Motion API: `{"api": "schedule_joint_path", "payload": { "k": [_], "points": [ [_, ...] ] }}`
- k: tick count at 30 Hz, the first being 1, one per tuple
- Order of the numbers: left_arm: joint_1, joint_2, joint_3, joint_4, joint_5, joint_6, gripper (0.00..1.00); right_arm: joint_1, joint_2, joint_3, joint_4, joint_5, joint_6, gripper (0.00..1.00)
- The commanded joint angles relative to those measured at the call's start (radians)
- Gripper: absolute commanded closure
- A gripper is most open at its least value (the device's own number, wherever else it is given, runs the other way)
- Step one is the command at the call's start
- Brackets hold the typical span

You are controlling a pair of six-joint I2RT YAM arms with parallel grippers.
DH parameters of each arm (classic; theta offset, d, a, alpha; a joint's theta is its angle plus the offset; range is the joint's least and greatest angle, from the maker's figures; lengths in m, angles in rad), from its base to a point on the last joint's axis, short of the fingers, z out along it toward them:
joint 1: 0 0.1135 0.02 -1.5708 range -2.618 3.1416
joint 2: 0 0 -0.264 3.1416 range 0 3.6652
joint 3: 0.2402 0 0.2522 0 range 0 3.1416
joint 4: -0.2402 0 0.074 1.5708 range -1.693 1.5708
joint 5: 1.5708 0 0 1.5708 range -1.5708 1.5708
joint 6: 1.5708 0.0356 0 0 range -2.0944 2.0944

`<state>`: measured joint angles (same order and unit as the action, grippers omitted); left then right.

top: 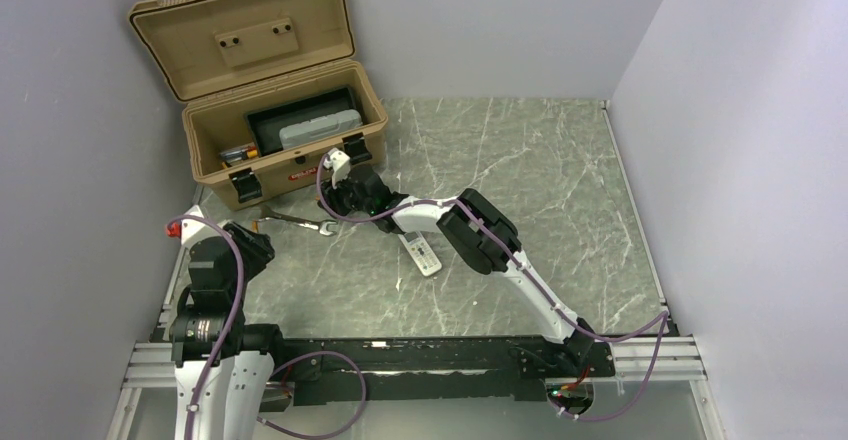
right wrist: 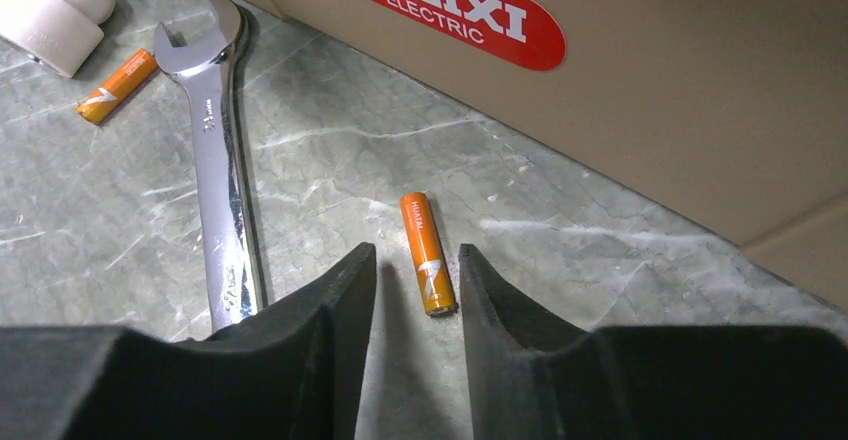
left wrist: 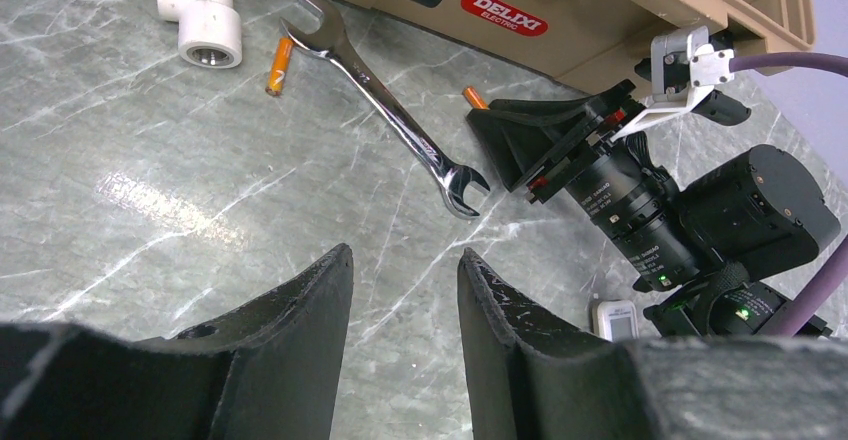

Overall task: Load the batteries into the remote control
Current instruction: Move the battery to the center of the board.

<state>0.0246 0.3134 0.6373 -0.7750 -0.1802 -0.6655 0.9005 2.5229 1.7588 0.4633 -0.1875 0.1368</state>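
An orange battery (right wrist: 427, 252) lies on the marble table just in front of the toolbox. My right gripper (right wrist: 416, 250) is low over it, open, with the battery's near end between the fingertips, close to the right finger and apart from the left one. A second battery (right wrist: 117, 85) lies further left, between the wrench and a white pipe elbow. The white remote control (top: 422, 256) lies on the table under the right arm's forearm. At the table's left, my left gripper (left wrist: 405, 252) hangs open over bare marble, holding nothing.
The tan toolbox (top: 300, 175) stands open at the back left, its front wall right behind the batteries. A steel wrench (right wrist: 220, 160) lies left of the right gripper. The white pipe elbow (left wrist: 205, 25) sits beyond the second battery.
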Motion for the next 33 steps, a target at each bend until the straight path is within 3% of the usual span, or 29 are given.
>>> {"api": "schedule_joint_path", "payload": {
  "k": [1,17,33],
  "points": [
    [-0.002,0.014,0.024,0.034,0.008,0.012,0.52,0.008,0.031,0.008,-0.038,0.009,0.009,0.65],
    [-0.002,0.006,0.018,0.028,-0.001,0.017,0.52,0.011,-0.002,-0.077,0.033,-0.023,-0.001,0.89],
    [-0.002,-0.013,0.008,0.024,0.010,0.008,0.52,0.011,-0.239,-0.379,0.117,0.017,-0.029,0.94]
  ]
}}
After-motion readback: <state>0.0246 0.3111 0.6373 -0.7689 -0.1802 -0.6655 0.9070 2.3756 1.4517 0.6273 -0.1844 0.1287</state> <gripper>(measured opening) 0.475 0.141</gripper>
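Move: The loose orange battery lies almost between the right hand's open fingers, only about 1 cm ahead, 1 cm left and 1 cm below. The wrench's middle is some 4 cm back and 7 cm left, and the toolbox front about 6 cm ahead and 4 cm left. The remote lies roughly 12 cm back and 21 cm to the right. From the left hand that battery is some 20 cm ahead, 13 cm right and 17 cm below. The orange battery is pinched across its sides as the right fingers, already half closed, finish shutting on it with the hand nearly still. With the grip kept, the right hand then draws it right and back in one diagonal, about 5 cm, gathering speed and staying level just above the table, away from the toolbox and towards the remote. ##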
